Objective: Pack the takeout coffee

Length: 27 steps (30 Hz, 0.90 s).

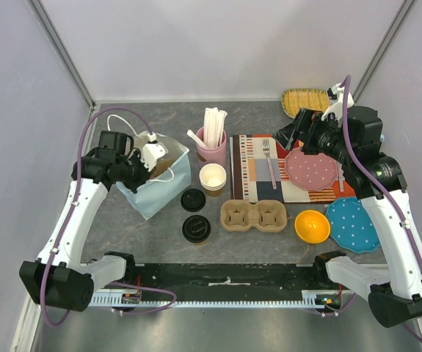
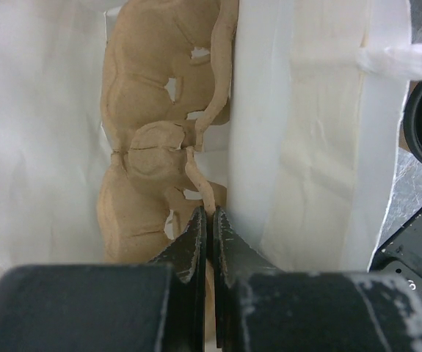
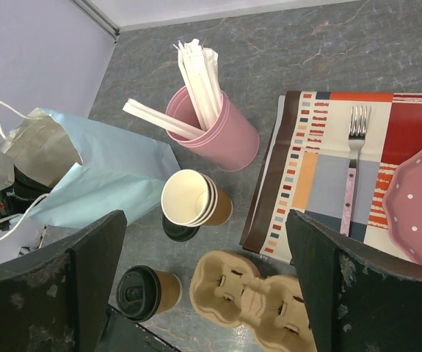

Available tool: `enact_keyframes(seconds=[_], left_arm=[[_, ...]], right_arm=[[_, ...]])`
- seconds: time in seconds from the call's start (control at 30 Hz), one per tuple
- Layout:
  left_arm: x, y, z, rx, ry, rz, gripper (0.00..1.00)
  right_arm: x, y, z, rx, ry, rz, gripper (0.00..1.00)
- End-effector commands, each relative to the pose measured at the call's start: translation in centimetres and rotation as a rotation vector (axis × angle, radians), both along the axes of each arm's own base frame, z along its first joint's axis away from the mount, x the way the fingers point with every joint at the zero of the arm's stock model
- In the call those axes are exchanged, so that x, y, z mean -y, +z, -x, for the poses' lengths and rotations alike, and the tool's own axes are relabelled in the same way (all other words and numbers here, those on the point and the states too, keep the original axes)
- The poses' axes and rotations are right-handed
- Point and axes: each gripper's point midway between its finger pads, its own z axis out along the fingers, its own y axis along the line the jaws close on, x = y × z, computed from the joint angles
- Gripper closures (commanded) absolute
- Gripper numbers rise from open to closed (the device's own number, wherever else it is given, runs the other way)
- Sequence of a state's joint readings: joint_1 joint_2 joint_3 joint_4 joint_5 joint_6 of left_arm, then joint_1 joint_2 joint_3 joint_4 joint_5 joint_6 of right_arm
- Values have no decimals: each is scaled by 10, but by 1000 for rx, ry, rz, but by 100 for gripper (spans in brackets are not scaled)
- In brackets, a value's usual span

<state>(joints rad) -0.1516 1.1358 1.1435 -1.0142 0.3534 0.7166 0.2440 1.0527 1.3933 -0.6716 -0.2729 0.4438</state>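
Observation:
The takeout coffee (image 1: 196, 229), a brown paper cup with a black sip lid, stands on the table in front of the bag; it also shows in the right wrist view (image 3: 148, 293). My left gripper (image 1: 150, 155) reaches into the pale blue paper bag (image 1: 155, 187). In the left wrist view it (image 2: 209, 213) is shut on the thin rim of a brown pulp cup carrier (image 2: 144, 147) inside the white-lined bag. My right gripper (image 1: 290, 136) hovers open above the placemat, well to the right of the coffee, with nothing between its fingers (image 3: 321, 257).
A loose black lid (image 1: 193, 199) and a stack of lidless cups (image 1: 213, 178) stand beside the bag. A second cup carrier (image 1: 253, 216) lies right of the coffee. Behind is a pink cup of stirrers (image 1: 211, 147). A placemat (image 1: 251, 172), fork (image 1: 269, 161), plates (image 1: 310, 169) and an orange bowl (image 1: 312, 226) lie right.

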Motion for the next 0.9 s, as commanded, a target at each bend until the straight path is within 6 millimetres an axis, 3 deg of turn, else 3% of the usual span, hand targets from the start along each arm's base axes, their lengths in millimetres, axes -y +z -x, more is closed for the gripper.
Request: enact_keyframes(seconds=[0.0,0.1,0.23,0.33,0.63,0.87], left_arm=[[-1,7,-12,50,8,-7,98],[-1,15,-15,73,9,-5,88],[-1,22,-12,85,6,-4,58],[-2,35,-13,110,7,-4,46],[0,68,-8,176,-2,17,39],[0,124,-20,330,70,73,35]], right_arm=[[3,12,2,37,-6,2,2],[3,12,2,40,-7,3,2],[3,11,2,36,-6,2,2],[3,9,2,30,-8,1,2],[-2,7,0,20,12,-14,2],[-10,2,-5,9,49,-26,2]])
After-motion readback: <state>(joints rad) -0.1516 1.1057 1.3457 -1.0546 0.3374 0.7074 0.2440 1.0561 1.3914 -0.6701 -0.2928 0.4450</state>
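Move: The left fingers are down inside the light-blue bag, shut on the thin rim of the cup carrier, whose middle lies about 6 cm ahead, 2 cm to the right and 6 cm lower. Outside the bag, the loose black lid is some 15 cm to this hand's right and level with it, the lidded coffee 15 cm right and 10 cm back, both well below. From the right hand the bagged carrier is roughly 36 cm left, 2 cm ahead and 23 cm down. The left fingers let go of the carrier's rim, spreading from nearly shut to a bit over half open, then the hand draws up about 7 cm away from it towards the bag's mouth, slowly at first and then faster. The wrist tips the fingers some 10 degrees outward to the front on the way. ##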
